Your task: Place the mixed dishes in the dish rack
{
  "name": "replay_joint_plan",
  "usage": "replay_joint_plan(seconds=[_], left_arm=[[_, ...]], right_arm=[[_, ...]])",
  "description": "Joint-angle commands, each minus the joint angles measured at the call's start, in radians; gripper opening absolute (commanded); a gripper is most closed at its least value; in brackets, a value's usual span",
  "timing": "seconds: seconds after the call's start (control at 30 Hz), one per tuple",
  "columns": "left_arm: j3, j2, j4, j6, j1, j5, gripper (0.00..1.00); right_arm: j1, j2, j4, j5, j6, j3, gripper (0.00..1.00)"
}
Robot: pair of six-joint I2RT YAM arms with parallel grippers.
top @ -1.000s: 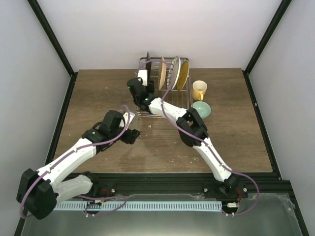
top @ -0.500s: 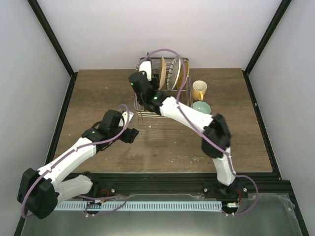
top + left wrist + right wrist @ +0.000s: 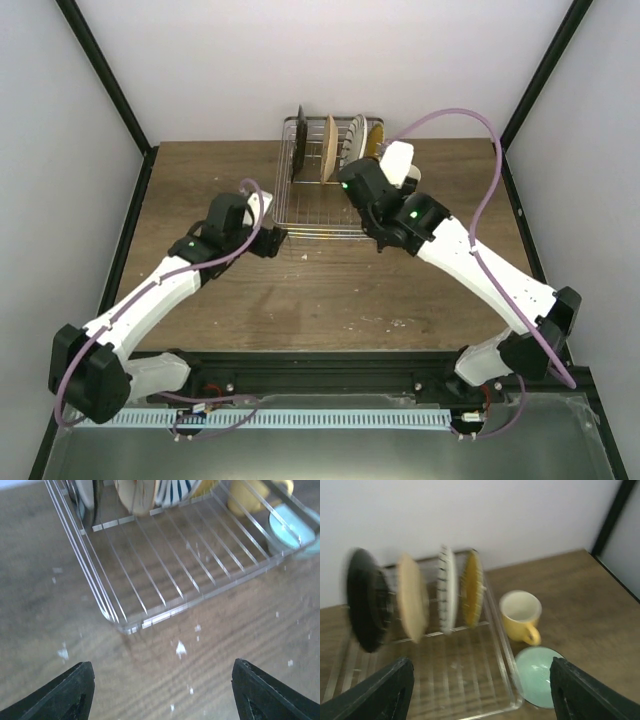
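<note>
The dish rack [image 3: 322,214] stands at the back of the table. Four plates stand on edge in it: dark [image 3: 365,600], beige [image 3: 412,597], black-striped white [image 3: 446,590] and woven yellow [image 3: 471,587]. The yellow mug [image 3: 520,612] and the mint-green bowl [image 3: 540,675] sit on the table just right of the rack; my right arm hides them from above. My right gripper [image 3: 482,695] hovers open and empty over the rack's right side [image 3: 352,180]. My left gripper [image 3: 162,695] is open and empty, well above the table by the rack's near left corner [image 3: 125,625].
White crumbs [image 3: 180,649] dot the wood in front of the rack. Black frame posts and white walls close the table in at the back and sides. The right arm's elbow [image 3: 555,310] juts out to the far right.
My right arm has swung from the rack's left end to its right side, leaving the dark plate standing there. The left gripper has crept closer to the rack's corner.
</note>
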Motion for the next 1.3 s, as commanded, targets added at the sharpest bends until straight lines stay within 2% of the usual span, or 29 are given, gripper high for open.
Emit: replay_joint_plan(seconds=[0.0, 0.17, 0.3, 0.5, 0.57, 0.63, 0.8, 1.1, 1.27], left_arm=[[0.137, 0.076, 0.079, 0.038, 0.006, -0.045, 0.78], [0.278, 0.154, 0.097, 0.072, 0.008, -0.072, 0.81], [0.346, 0.189, 0.091, 0.08, 0.008, -0.071, 0.81], [0.408, 0.231, 0.083, 0.098, 0.007, -0.081, 0.81], [0.427, 0.244, 0.078, 0.106, 0.008, -0.084, 0.81], [0.445, 0.257, 0.074, 0.116, 0.008, -0.087, 0.81], [0.477, 0.281, 0.067, 0.126, 0.008, -0.101, 0.81], [0.478, 0.312, 0.07, 0.118, 0.009, -0.102, 0.81], [0.489, 0.335, 0.083, 0.12, 0.012, -0.095, 0.81]], right_arm=[[-0.166, -0.043, -0.212, -0.15, 0.225, -0.127, 0.75], [-0.348, -0.118, -0.109, -0.364, 0.241, -0.302, 0.76], [-0.496, -0.15, 0.042, -0.467, 0.15, -0.368, 0.75], [-0.624, -0.032, 0.157, -0.553, -0.015, -0.327, 0.74], [-0.665, 0.033, 0.188, -0.635, -0.058, -0.309, 0.68], [-0.683, 0.097, 0.222, -0.684, -0.106, -0.289, 0.61], [-0.686, 0.234, 0.246, -0.713, -0.203, -0.223, 0.51], [-0.685, 0.295, 0.221, -0.669, -0.284, -0.168, 0.52], [-0.686, 0.312, 0.217, -0.672, -0.271, -0.154, 0.52]])
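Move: Below and to the right of the empty right hand is the yellow mug, some 17 cm ahead, 15 cm right and 32 cm down. The green bowl sits about 10 cm nearer than the mug. The yellow plate in the rack is about 22 cm ahead, 4 cm right and 22 cm down. From the left hand, the racked brown-rimmed plate is about 26 cm ahead, 6 cm right, 5 cm down; the mug lies 21 cm ahead, 39 cm right, 14 cm down. Swinging off the rack, the right hand sinks and sweeps right, then reaches forward over the bowl side towards the mug, ending some 20 cm lower, tipped about 30 degrees further down, fingers narrowed but open and touching nothing. The left hand, open and empty, goes forward and up about 10 cm each towards the brown-rimmed plate, tilting up and drifting right. ##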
